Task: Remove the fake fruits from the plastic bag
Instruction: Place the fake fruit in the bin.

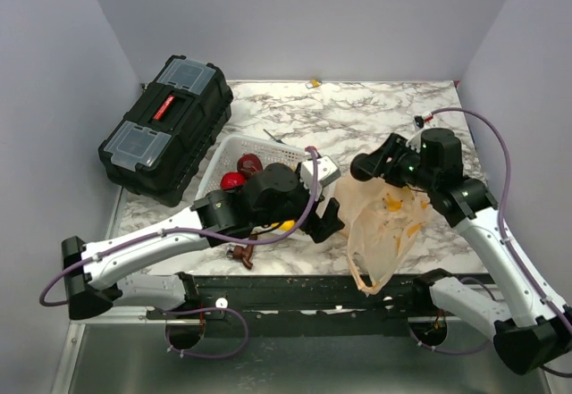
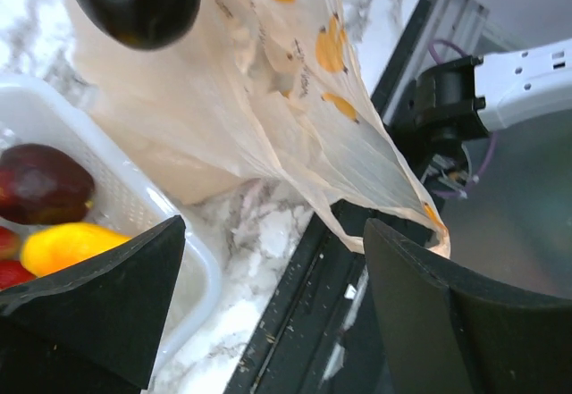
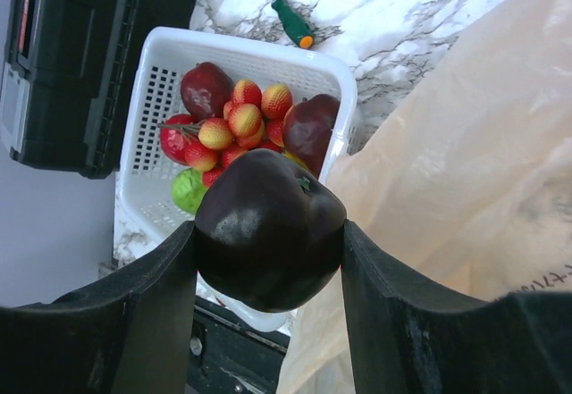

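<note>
My right gripper (image 3: 268,233) is shut on a dark purple fake fruit (image 3: 268,229) and holds it in the air above the plastic bag (image 3: 465,188), near the basket's corner. In the top view that right gripper (image 1: 365,166) hangs at the upper left edge of the pale peach plastic bag (image 1: 386,224). The bag lies crumpled at the table's front edge. My left gripper (image 2: 274,229) is open with nothing between its fingers, high beside the plastic bag (image 2: 268,99). In the top view this left gripper (image 1: 328,220) sits between basket and bag.
A white perforated basket (image 3: 147,117) holds several fake fruits: red, dark red, green and yellow. A black toolbox (image 1: 165,126) stands at the back left. A green screwdriver (image 3: 290,20) lies behind the basket. A small brown tap-shaped object (image 1: 239,253) sits at the front edge.
</note>
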You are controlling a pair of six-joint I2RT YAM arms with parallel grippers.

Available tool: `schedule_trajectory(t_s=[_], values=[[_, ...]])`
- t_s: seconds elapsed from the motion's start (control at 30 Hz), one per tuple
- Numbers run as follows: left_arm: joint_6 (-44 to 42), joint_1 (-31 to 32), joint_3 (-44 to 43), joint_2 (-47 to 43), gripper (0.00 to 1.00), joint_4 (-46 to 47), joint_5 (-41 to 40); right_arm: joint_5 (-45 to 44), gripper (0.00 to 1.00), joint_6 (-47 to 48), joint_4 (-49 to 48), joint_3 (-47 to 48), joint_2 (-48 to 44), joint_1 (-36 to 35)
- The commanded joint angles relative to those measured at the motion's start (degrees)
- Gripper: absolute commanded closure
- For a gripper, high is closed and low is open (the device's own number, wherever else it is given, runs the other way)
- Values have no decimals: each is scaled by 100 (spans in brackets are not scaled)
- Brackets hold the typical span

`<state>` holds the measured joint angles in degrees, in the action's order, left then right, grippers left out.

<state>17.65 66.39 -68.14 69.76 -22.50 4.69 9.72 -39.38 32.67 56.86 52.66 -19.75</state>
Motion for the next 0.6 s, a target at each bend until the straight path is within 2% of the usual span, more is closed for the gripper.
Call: schedule_trajectory(t_s=[0.0,0.1,0.3,0.57], values=[[-259,17,468,-666,19,751,-776,419,84,67,-664,207,460,-125],[-305,17,631,-896,19,948,-939,230,84,-42,-975,237,818,-549],[-315,23,787,-1079,18,1113,-1122,-665,83,-90,-1271,407,1788,-1833],[-362,45,981,-1323,19,1324,-1286,-636,79,-260,-2170,404,3235,-2684]])
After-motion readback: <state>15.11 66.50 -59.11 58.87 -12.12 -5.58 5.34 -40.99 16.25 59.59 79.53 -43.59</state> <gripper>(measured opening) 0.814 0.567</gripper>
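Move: My right hand already grips the dark fruit above the bag; the middle of the white bin it goes to lies about 22 cm to its left, level with it in reach and some 19 cm lower. The bag lies about 10 cm to the right, 8 cm back and 16 cm down; the screwdriver 21 cm left, 14 cm farther out and 21 cm down. From my empty left hand, the bin's middle is about 12 cm ahead, 16 cm left and 21 cm below. I swing the dark fruit off to the left, away from the bag and out over the bin, about 16 cm with my right hand, sinking some 8 cm, mostly late in the swing. The wrist turns about 20 degrees counter-clockwise and the fingers keep their grip. My open left hand rises about 3 cm and eases left and forward, tilting as it goes, then nearly stops. ##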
